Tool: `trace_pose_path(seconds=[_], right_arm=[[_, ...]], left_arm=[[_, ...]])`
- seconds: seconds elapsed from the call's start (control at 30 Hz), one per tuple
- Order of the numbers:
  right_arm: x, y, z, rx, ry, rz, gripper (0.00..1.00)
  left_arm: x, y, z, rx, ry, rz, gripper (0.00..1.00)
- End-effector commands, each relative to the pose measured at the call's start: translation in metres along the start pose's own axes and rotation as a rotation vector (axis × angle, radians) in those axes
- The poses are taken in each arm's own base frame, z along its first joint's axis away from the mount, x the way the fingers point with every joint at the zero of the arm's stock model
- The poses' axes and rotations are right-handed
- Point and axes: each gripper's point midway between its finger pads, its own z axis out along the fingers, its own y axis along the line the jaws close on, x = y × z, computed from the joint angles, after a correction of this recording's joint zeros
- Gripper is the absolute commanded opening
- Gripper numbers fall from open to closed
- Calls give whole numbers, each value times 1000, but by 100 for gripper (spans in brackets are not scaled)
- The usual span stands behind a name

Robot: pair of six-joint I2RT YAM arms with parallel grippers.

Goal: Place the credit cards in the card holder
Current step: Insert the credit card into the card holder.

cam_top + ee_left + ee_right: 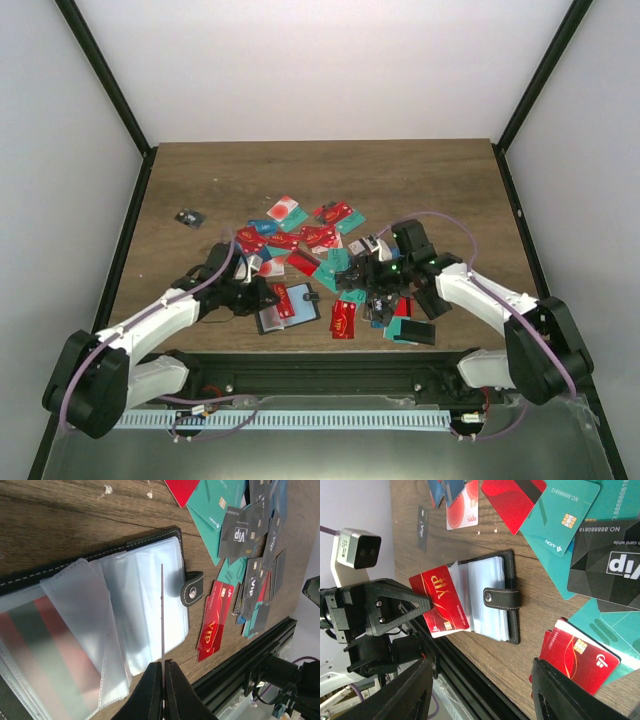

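Observation:
The card holder (302,314) lies open near the table's front edge, its clear pockets (145,600) fanned up and its clasp tab (192,591) pointing right. My left gripper (163,664) is shut on a red credit card (441,601), seen edge-on in the left wrist view. That card stands tilted at the left edge of the pockets, held there by the left gripper (262,290). My right gripper (485,695) is open and holds nothing. It hovers to the right of the holder (497,597), above a red card (580,652). Several credit cards (320,237) lie scattered on the table.
Teal (560,515), black (607,565) and red cards (215,620) crowd the wood to the right of the holder. A small black piece (188,218) lies alone at the far left. The black rail (330,365) of the table's front edge runs just below the holder.

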Motion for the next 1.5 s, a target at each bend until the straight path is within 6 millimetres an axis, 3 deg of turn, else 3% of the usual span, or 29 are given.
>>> trace_pose_path(seconds=[0.0,0.7,1.03,1.47], right_arm=[[5,-4,6,10,27,-27,56],[-2,-10,29,2,79,-24,56],[-5,-11,49,-16,118,-15,55],[8,-15,79,-34,195,17,53]], left_arm=[[-4,-1,5,9,7,32,4],[-6,13,18,-43,38,29,4],[-8,17,27,-41,44,14,4],[-1,20,30,-29,69,-5,4]])
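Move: The left hand already holds a red card; the open card holder's middle lies about 4 cm back, 3 cm right and 7 cm below it. From the open right hand the holder is some 12 cm left, 7 cm back and 12 cm down, while the red card pile is 10 cm straight back. The cut-off red card lies 7 cm ahead and 6 cm right of the left hand. Left lowers its pinched card about 3 cm onto the holder's pages; right, open, sinks 7 cm, closing in leftward. ##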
